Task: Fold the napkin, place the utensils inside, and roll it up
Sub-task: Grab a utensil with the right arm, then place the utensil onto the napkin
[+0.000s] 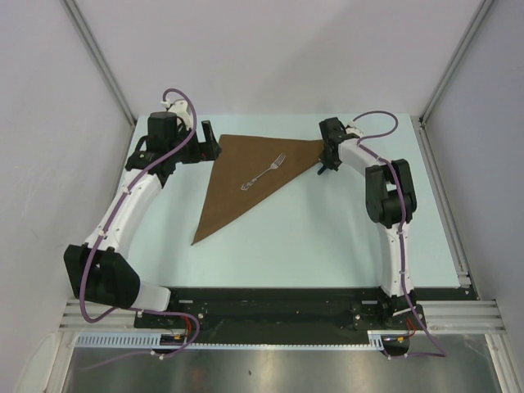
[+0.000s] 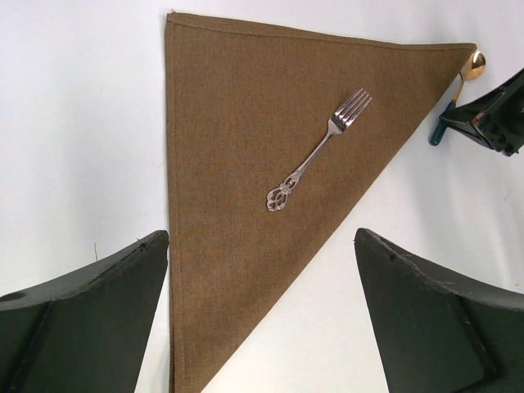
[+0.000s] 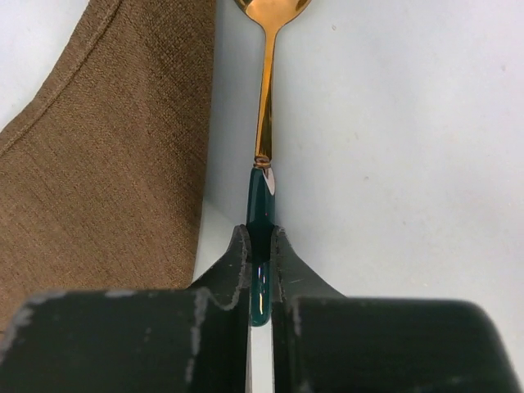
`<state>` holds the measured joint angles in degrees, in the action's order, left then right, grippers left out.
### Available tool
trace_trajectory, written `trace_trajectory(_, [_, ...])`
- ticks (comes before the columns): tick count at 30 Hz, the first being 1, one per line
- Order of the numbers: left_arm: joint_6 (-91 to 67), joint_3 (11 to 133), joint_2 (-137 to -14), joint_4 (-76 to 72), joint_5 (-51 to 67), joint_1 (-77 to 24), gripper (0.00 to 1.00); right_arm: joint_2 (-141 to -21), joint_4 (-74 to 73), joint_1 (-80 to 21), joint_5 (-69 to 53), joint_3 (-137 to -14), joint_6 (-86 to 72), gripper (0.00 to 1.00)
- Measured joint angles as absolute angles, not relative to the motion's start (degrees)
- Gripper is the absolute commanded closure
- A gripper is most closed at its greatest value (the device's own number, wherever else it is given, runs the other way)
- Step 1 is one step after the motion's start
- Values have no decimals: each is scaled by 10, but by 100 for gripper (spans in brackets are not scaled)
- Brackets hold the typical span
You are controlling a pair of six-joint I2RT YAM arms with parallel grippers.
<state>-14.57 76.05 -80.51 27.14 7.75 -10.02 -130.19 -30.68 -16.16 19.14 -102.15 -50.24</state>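
Observation:
The brown napkin (image 1: pixel 233 180) lies flat on the table, folded into a triangle. A silver fork (image 1: pixel 264 173) rests on its middle, tines toward the far right. My right gripper (image 3: pixel 260 254) is at the napkin's right corner, shut on the dark green handle of a gold-bowled spoon (image 3: pixel 264 123). The spoon lies on the table just beside the cloth edge (image 3: pixel 106 164). My left gripper (image 1: pixel 209 144) hovers at the napkin's far left corner, open and holding nothing. The left wrist view shows the napkin (image 2: pixel 237 123), the fork (image 2: pixel 319 151) and the spoon (image 2: pixel 468 70) past the cloth's tip.
The table (image 1: pixel 327 237) is pale blue-green. White walls with metal posts (image 1: pixel 98 57) enclose the left, back and right. A black rail (image 1: pixel 270 303) runs along the near edge between the arm bases.

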Motion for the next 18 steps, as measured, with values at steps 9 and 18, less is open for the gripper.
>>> trace_trajectory(9, [-146, 761, -805, 271, 81, -94, 0, -1262, -319, -190, 195, -977, -499, 100])
trace_trajectory(18, [-151, 761, -780, 270, 92, -67, 0, -1212, -257, -337, 204, -948, -550, 100])
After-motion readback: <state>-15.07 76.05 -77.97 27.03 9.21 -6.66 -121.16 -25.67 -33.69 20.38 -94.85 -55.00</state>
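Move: The right hand already pinches the spoon's dark handle down at the table. The fork, lying on the napkin where the spoon is headed, is about 19 cm to its left and 2 cm back; the napkin's middle is some 22 cm left and 3 cm back, its right corner roughly 11 cm ahead and 6 cm right. From the raised left hand the fork lies about 11 cm ahead, 13 cm right and 23 cm below. The right hand, spoon still pinched, swings about 15 cm left and back towards the fork, rising 5 cm. ##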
